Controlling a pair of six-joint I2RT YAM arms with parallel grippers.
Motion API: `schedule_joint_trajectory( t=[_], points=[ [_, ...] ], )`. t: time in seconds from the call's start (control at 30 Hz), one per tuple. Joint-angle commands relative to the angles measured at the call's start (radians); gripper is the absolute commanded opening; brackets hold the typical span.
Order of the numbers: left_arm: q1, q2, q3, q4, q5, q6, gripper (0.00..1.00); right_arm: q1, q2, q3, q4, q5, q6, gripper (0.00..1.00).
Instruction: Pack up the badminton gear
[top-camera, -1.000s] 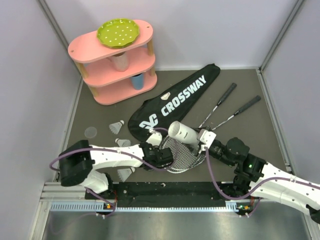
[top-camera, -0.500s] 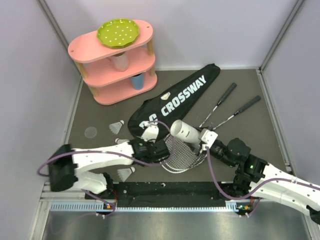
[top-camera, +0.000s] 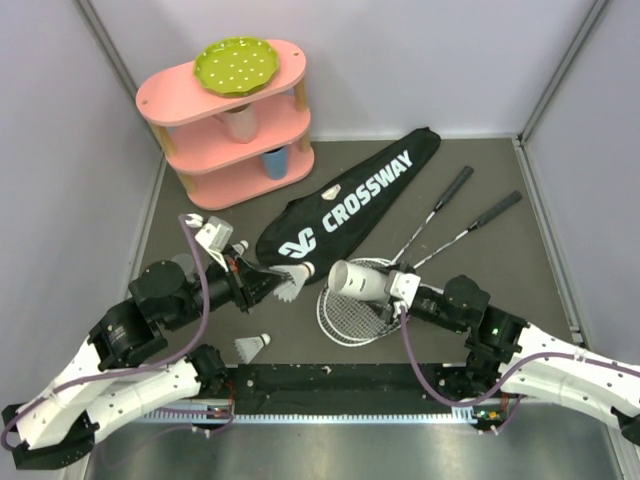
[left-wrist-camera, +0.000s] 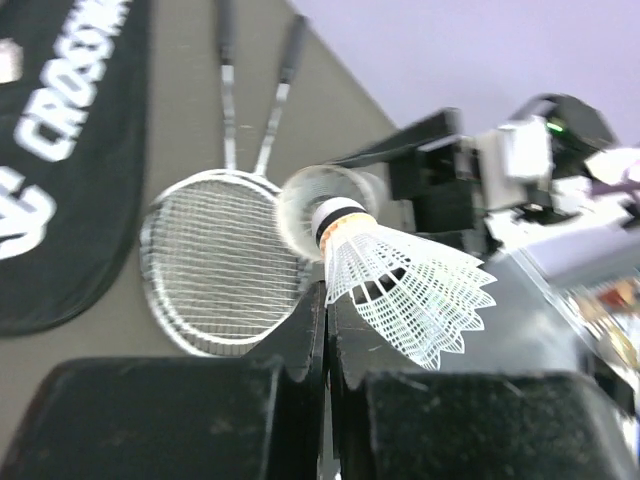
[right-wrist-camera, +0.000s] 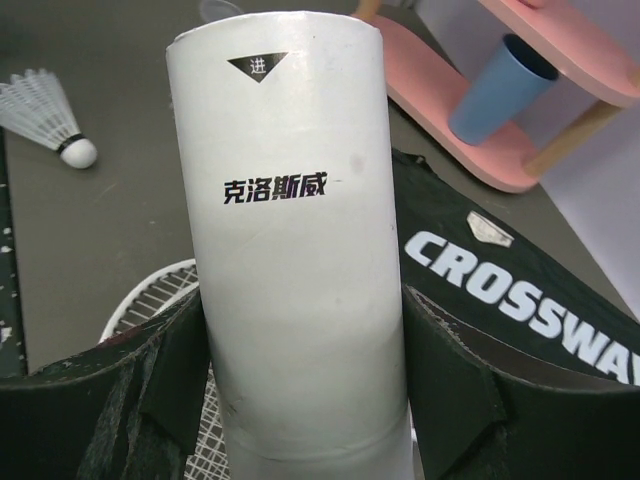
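Observation:
My left gripper (top-camera: 272, 287) is shut on the netted skirt of a white shuttlecock (top-camera: 291, 284), with its cork tip pointing at the open mouth of the white tube (top-camera: 358, 282). In the left wrist view the shuttlecock (left-wrist-camera: 400, 282) sits just in front of the blurred tube mouth (left-wrist-camera: 322, 198). My right gripper (top-camera: 392, 290) is shut on the tube (right-wrist-camera: 290, 250), holding it level above the two racket heads (top-camera: 350, 312). The black CROSSWAY bag (top-camera: 345, 205) lies behind. Another shuttlecock (top-camera: 251, 345) lies near the front edge and also shows in the right wrist view (right-wrist-camera: 45, 120).
The pink three-tier shelf (top-camera: 222, 135) stands at the back left with the green dotted plate (top-camera: 235, 64) on top and a blue cup (right-wrist-camera: 495, 90) on its lowest tier. The racket handles (top-camera: 455, 186) reach toward the back right. Grey walls close in both sides.
My left arm has drawn back to the left and come up from beside the racket heads with a shuttlecock in its grip. The tube has shifted slightly left, its mouth facing the shuttlecock.

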Motion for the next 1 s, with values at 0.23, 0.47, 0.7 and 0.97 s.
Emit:
schedule_joint_trajectory(
  t=[0.23, 0.47, 0.7, 0.97],
  points=[
    [0.011, 0.12, 0.008, 0.171, 0.418, 0.066, 0.0, 0.01, -0.023, 0.041, 0.034, -0.238, -0.011, 0.21],
    [0.026, 0.176, 0.026, 0.179, 0.443, 0.067, 0.0, 0.01, -0.054, 0.036, 0.041, -0.252, -0.005, 0.2],
    [0.066, 0.173, 0.044, 0.131, 0.434, 0.055, 0.0, 0.01, -0.071, 0.038, 0.028, -0.244, -0.006, 0.2],
    [0.092, 0.185, -0.001, 0.195, 0.535, -0.008, 0.0, 0.01, -0.077, 0.047, 0.034, -0.261, -0.002, 0.2]
  ],
)
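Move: The shuttlecock pinched in the left fingers is bound for the tube's mouth, about 11 cm to the right of that hand, 3 cm ahead and a little lower. The racket heads lie some 21 cm right, 9 cm ahead and 30 cm below; a loose shuttlecock lies about 14 cm left, 6 cm back and 29 cm down. From the right hand, holding the tube, the pinched shuttlecock is roughly 17 cm left, 1 cm ahead and 5 cm higher. Rightward about 6 cm and back some 3 cm, quick at first and then creeping, the left hand carries the shuttlecock cork-first to the tube's mouth, turning clockwise some 20 degrees and keeping its pinch on the skirt. The right hand keeps its grip on the tube, draws back 4 cm, rises slightly and turns about 13 degrees counter-clockwise to bring the mouth round to the cork. ##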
